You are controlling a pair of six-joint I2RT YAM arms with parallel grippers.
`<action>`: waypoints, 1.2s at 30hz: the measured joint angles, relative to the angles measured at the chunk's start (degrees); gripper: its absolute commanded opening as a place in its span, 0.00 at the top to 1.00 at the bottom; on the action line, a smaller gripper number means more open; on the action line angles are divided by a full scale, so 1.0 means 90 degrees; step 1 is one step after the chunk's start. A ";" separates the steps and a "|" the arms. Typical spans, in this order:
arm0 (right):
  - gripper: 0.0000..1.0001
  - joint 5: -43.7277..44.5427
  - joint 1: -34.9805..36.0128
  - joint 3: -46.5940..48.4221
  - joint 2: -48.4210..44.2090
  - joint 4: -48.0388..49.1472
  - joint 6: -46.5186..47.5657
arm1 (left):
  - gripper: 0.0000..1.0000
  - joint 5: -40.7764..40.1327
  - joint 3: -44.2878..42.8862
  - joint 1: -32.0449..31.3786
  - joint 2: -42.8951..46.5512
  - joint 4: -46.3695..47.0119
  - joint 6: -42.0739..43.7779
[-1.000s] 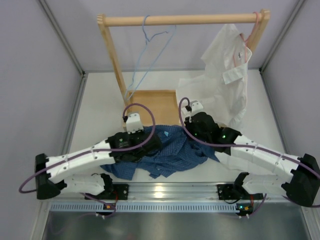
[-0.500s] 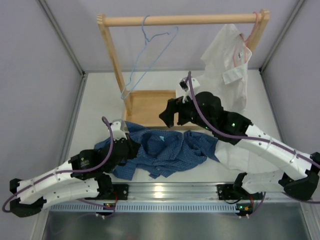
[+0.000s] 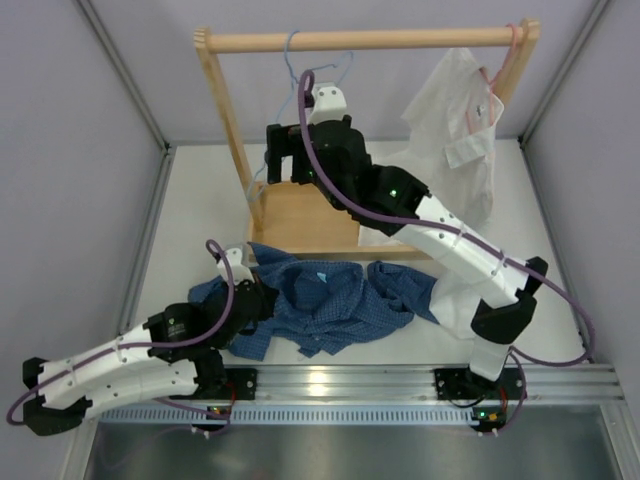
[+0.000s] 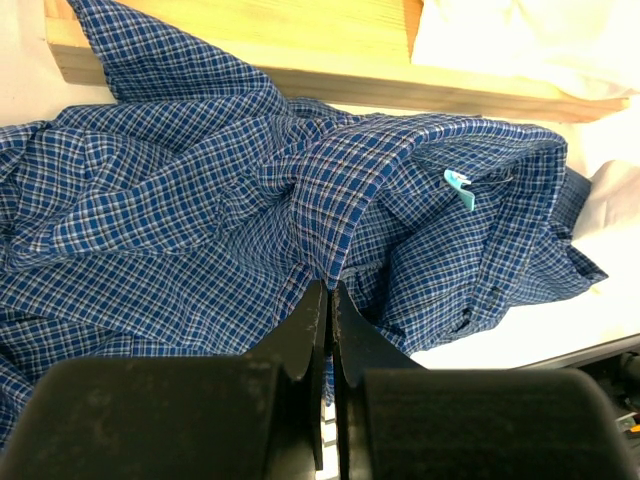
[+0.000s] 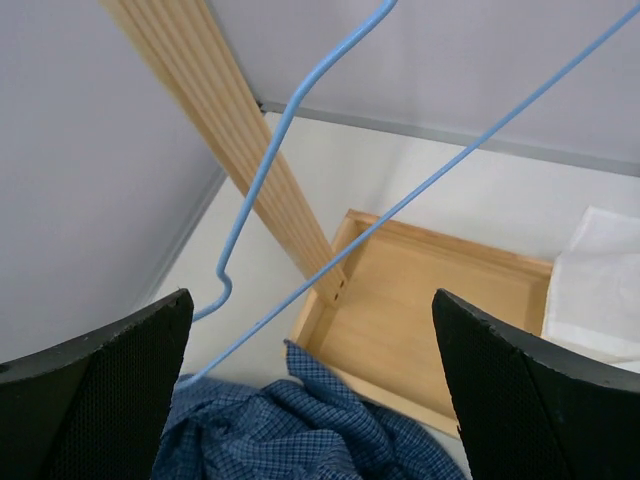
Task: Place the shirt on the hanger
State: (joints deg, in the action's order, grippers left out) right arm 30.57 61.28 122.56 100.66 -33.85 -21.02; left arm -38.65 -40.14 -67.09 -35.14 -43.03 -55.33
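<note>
The blue checked shirt [image 3: 335,305] lies crumpled on the table just in front of the wooden rack's base. My left gripper [image 3: 252,298] sits low at the shirt's left side, shut on a raised fold of the shirt [image 4: 330,200]; its tips [image 4: 328,288] pinch the cloth. The light-blue wire hanger [image 3: 290,52] hangs by its hook from the rack's rod, partly hidden by my right arm. My right gripper [image 3: 285,175] is raised beside the hanger, open and holding nothing. In the right wrist view the hanger's wires [image 5: 420,190] cross between and beyond the wide-apart fingers [image 5: 110,400].
The wooden rack has a top rod [image 3: 400,40], a slanted left post [image 5: 230,130] and a tray-like base [image 3: 300,215]. A white shirt [image 3: 455,150] hangs on a pink hanger [image 3: 505,55] at the rod's right end. Grey walls close in on the table at both sides.
My right gripper let go of the shirt, opened wide and rose back-left to the hanger. My left arm drew back a little towards the near left, its gripper still shut on the shirt.
</note>
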 measured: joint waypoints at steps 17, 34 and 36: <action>0.17 0.1151 -0.0206 0.1209 0.1039 -0.0418 0.1039 | 1.00 0.0029 0.0333 0.0000 -0.0240 0.0068 -0.0109; 0.87 0.0886 -0.0367 -0.0879 -0.0797 -0.0585 0.1341 | 1.00 0.0182 0.0350 0.0000 -0.0253 0.0075 -0.0187; 0.87 0.0869 -0.0471 -0.0947 -0.0925 -0.0580 0.1343 | 1.00 0.0202 0.0350 0.0000 -0.0253 0.0075 -0.0189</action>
State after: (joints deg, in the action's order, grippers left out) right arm 38.39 57.04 114.04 92.33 -39.07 -8.93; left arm -36.84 -36.99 -67.09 -37.41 -42.35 -57.04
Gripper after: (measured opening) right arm 0.138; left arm 0.013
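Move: The blue hanger's near lower corner hangs some 7 cm to the right hand's left, 3 cm ahead and 3 cm below, just past the open left finger. The wooden rail it hooks on is about 20 cm ahead, straight in line and 20 cm higher. The rack's left post rises 20 cm ahead, 12 cm left. From the left hand, already shut on the shirt, that corner is roughly 17 cm ahead, 2 cm left, 21 cm up. The right fingers close almost fully and pinch the blue hanger's wire near its near end. The hand first reaches forward about 5 cm past the wire with fingers wide, then sweeps right some 10 cm, easing back and dipping slightly while closing, and rolls left side down with a small clockwise turn. The left hand sinks about 3 cm over the table, fingers still shut on the shirt's fold. ##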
